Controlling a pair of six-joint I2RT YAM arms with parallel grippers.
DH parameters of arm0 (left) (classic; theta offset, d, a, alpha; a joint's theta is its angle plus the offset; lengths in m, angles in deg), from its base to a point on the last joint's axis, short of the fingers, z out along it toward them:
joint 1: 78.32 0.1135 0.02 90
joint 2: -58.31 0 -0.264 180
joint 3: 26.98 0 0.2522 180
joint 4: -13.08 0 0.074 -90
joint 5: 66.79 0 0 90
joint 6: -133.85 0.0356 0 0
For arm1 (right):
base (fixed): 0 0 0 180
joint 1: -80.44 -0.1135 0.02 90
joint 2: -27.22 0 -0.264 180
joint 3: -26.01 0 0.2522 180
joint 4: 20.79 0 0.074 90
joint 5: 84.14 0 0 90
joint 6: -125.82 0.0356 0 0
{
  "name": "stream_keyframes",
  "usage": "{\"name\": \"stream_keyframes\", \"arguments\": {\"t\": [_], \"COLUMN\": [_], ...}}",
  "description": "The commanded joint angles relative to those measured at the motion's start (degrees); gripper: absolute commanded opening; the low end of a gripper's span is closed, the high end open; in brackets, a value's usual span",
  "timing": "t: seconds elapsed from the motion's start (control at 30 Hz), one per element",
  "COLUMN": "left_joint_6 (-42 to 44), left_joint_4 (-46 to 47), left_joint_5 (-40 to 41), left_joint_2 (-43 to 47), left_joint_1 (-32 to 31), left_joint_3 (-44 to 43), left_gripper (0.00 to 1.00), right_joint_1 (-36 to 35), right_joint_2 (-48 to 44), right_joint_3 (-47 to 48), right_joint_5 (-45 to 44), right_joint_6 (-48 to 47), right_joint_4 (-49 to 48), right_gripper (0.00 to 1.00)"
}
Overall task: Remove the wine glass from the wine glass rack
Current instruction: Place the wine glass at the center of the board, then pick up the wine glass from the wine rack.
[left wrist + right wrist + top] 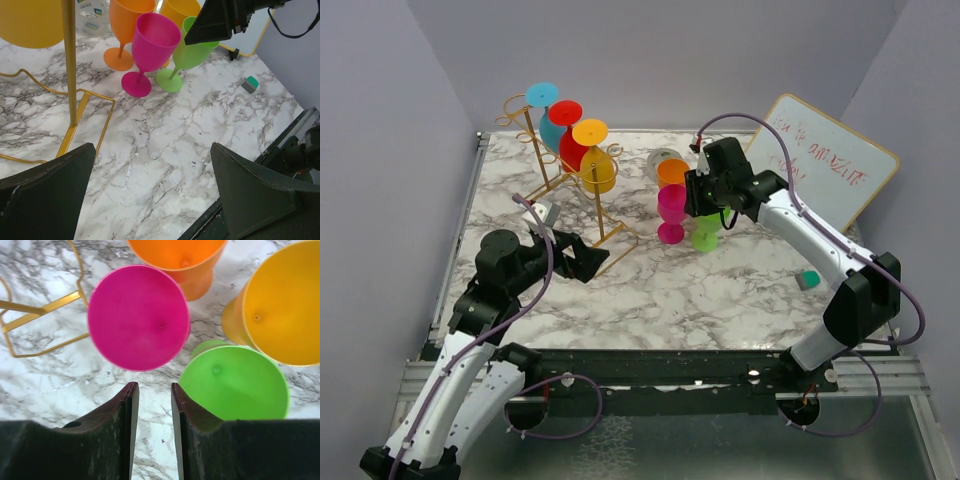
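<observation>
The gold wire wine glass rack [548,187] stands at the back left, its post [69,60] close in the left wrist view. Three wine glasses hang upside down on it: blue [552,125], red [572,145] and yellow [598,168]. Upright on the marble stand an orange glass [672,172], a magenta glass [672,203], a green glass [706,235] and a yellow-orange one [285,315]. My right gripper [153,386] hovers above the magenta [137,317] and green [235,382] glasses, jaws slightly apart, only marble between them. My left gripper [582,262] is wide open near the rack's base, empty.
A whiteboard [825,165] leans at the back right. A small green and grey block [808,280] lies on the right of the table. A clear lidded container [663,158] sits behind the orange glass. Walls close in the left, back and right sides.
</observation>
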State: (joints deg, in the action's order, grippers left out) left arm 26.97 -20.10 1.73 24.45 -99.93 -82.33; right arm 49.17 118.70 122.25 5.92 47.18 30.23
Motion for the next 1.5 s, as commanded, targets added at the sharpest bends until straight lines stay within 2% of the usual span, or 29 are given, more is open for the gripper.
{"name": "stream_keyframes", "arguments": {"t": [0.0, 0.27, 0.47, 0.8, 1.07, 1.17, 1.3, 1.47], "left_joint_6": [0.60, 0.54, 0.41, -0.51, -2.31, -2.37, -2.94, -2.80], "left_joint_4": [0.06, 0.07, 0.00, -2.43, -3.74, -5.23, -5.37, -5.37], "left_joint_5": [0.22, 1.94, 2.53, 8.20, 8.83, 8.69, 8.37, 8.19], "left_joint_2": [-0.35, 0.77, 1.06, 1.59, 6.65, 7.12, 7.54, 7.58], "left_joint_1": [0.00, -0.01, 0.03, -0.01, 0.00, 0.01, 0.03, 0.04], "left_joint_3": [-2.18, -2.01, -1.92, -0.61, 0.62, 0.59, 0.93, 0.63], "left_gripper": [0.99, 0.99, 0.99, 0.99, 0.99, 0.99, 0.99, 0.99], "right_joint_1": [0.24, 0.24, 0.24, 0.24, 0.24, 0.24, 0.24, 0.16], "right_joint_2": [-3.24, -3.15, -4.41, -1.92, 7.81, 12.60, 16.77, 22.41], "right_joint_3": [2.29, 3.23, 5.82, 12.82, 23.55, 30.17, 33.46, 39.75], "right_joint_5": [6.78, 2.03, 4.11, 13.97, 23.98, 29.90, 36.18, 40.52], "right_joint_6": [2.06, 2.13, 1.76, 8.93, 16.68, 18.47, 23.39, 28.21], "right_joint_4": [0.85, 2.47, 1.78, -9.51, -17.19, -17.04, -22.79, -25.93], "right_gripper": [0.38, 0.39, 0.41, 0.48, 0.54, 0.56, 0.58, 0.59]}}
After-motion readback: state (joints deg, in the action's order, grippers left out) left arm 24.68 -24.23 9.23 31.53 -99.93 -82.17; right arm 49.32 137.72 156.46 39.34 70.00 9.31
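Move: The yellow glass hanging on the rack is about 20 cm to the right hand's left, 8 cm ahead and 6 cm higher; the red rack glass hangs 5 cm left of it and 5 cm farther out. The standing green glass is some 4 cm right of the hand and level with it fore and aft, the magenta one 4 cm left and 3 ahead, both centred about 10 cm below. From the left hand, the yellow glass lies roughly 23 cm straight ahead, near its height. The right hand leaves the standing green glass empty, first rising nearly straight up, then sweeping left and a little forward over the magenta glass's side of the board towards the yellow rack glass, about 19 cm up and 16 cm left in all. On the way it rolls and swings some 50 degrees so its fingers point left, opening them further, while the open left hand shifts about 2.5 cm left, turning slightly counter-clockwise. ##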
